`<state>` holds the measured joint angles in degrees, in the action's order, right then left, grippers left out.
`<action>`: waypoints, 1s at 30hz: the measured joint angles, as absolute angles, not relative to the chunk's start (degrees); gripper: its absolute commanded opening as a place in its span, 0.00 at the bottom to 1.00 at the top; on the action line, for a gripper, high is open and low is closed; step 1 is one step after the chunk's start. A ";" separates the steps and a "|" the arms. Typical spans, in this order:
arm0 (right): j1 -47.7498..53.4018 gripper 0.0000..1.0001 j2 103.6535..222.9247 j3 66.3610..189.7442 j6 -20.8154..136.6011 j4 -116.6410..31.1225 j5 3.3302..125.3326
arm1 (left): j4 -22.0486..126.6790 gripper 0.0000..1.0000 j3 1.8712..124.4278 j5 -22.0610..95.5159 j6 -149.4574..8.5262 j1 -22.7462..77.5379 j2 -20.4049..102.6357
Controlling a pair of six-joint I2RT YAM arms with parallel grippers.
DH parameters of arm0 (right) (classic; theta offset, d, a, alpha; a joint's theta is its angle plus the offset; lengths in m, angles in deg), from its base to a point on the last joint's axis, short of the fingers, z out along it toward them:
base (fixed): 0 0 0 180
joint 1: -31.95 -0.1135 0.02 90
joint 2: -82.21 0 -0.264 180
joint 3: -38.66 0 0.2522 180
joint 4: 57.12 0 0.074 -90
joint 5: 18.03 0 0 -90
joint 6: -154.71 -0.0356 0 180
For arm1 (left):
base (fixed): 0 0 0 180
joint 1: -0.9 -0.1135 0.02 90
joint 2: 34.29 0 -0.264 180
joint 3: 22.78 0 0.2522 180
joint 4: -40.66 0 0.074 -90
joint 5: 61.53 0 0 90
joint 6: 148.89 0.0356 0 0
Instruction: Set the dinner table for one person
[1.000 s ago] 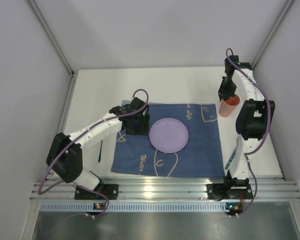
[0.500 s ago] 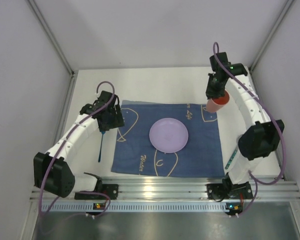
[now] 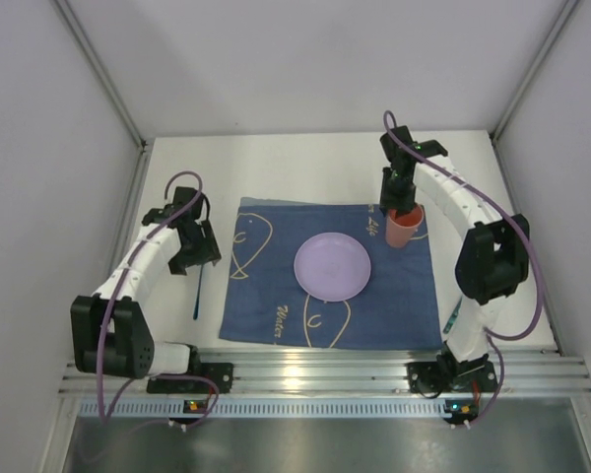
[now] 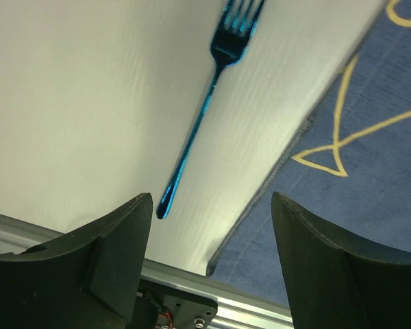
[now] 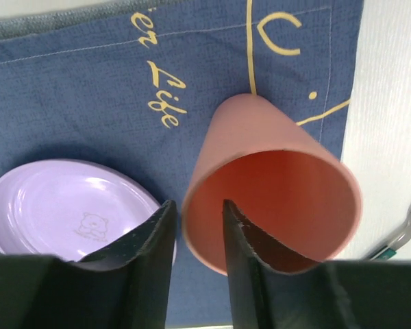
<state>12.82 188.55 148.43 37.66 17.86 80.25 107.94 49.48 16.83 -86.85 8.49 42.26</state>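
Note:
A salmon cup (image 3: 404, 231) (image 5: 241, 130) stands upright on the far right part of the dark blue cloth (image 3: 276, 305) (image 5: 89, 89). My right gripper (image 3: 395, 202) (image 5: 197, 203) hangs over it, one finger inside the rim and one outside, the jaws slack around the wall. A lilac plate (image 3: 332, 266) (image 5: 68, 205) lies in the cloth's middle. A blue fork (image 3: 196, 294) (image 4: 205, 103) lies on the white dinner table (image 3: 276, 168) (image 4: 75, 103) left of the cloth. My left gripper (image 3: 192, 251) (image 4: 212, 219) hovers open above the fork's handle, holding nothing.
A silver and teal utensil (image 3: 455, 313) (image 5: 404, 233) lies on the table right of the cloth, beside the right arm's base. The ribbed aluminium rail (image 3: 315, 370) (image 4: 246, 308) runs along the near edge. White walls close in the left, far and right sides.
My right arm carried the cup leftward from beside the cloth onto its far right part and loosened its jaws. My left arm swung left off the cloth to above the fork, opening wider.

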 measured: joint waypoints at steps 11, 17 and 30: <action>12.82 0.55 184.75 146.52 38.12 16.24 80.14 | 104.90 0.58 49.61 19.03 -78.98 0.16 57.13; 12.82 0.55 179.90 146.48 38.51 16.41 80.20 | 101.42 0.50 48.13 21.66 -77.10 -1.13 61.89; 13.52 0.56 177.03 143.73 39.50 17.83 79.94 | 103.11 0.00 51.78 27.76 -75.38 -1.50 66.61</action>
<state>13.52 177.03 143.73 39.50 17.83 79.94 103.11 51.78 27.76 -75.38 -1.50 66.61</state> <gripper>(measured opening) 0.555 0.064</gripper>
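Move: The left hand, open and empty, has the fork's middle about 3 cm to its left, level with it front to back and 9 cm below; the purple plate lies roughly 30 cm to its right and 4 cm farther out. From the right hand the spoon is some 16 cm back, 17 cm right and 13 cm down. The cup, its rim between the already parting right fingers, centres about 3 cm right and 1 cm ahead, 7 cm below; the plate, 8 cm back and 14 cm left. Down and first left, the left hand drops about 9 cm onto the fork, tipping some 20 degrees until its fingers point nearly straight down; it overshoots left, then eases 1.5 cm back right while closing to pinch the handle near mid-length. The right hand opens wider, rises about 5 cm off the cup's rim and starts drawing back. ##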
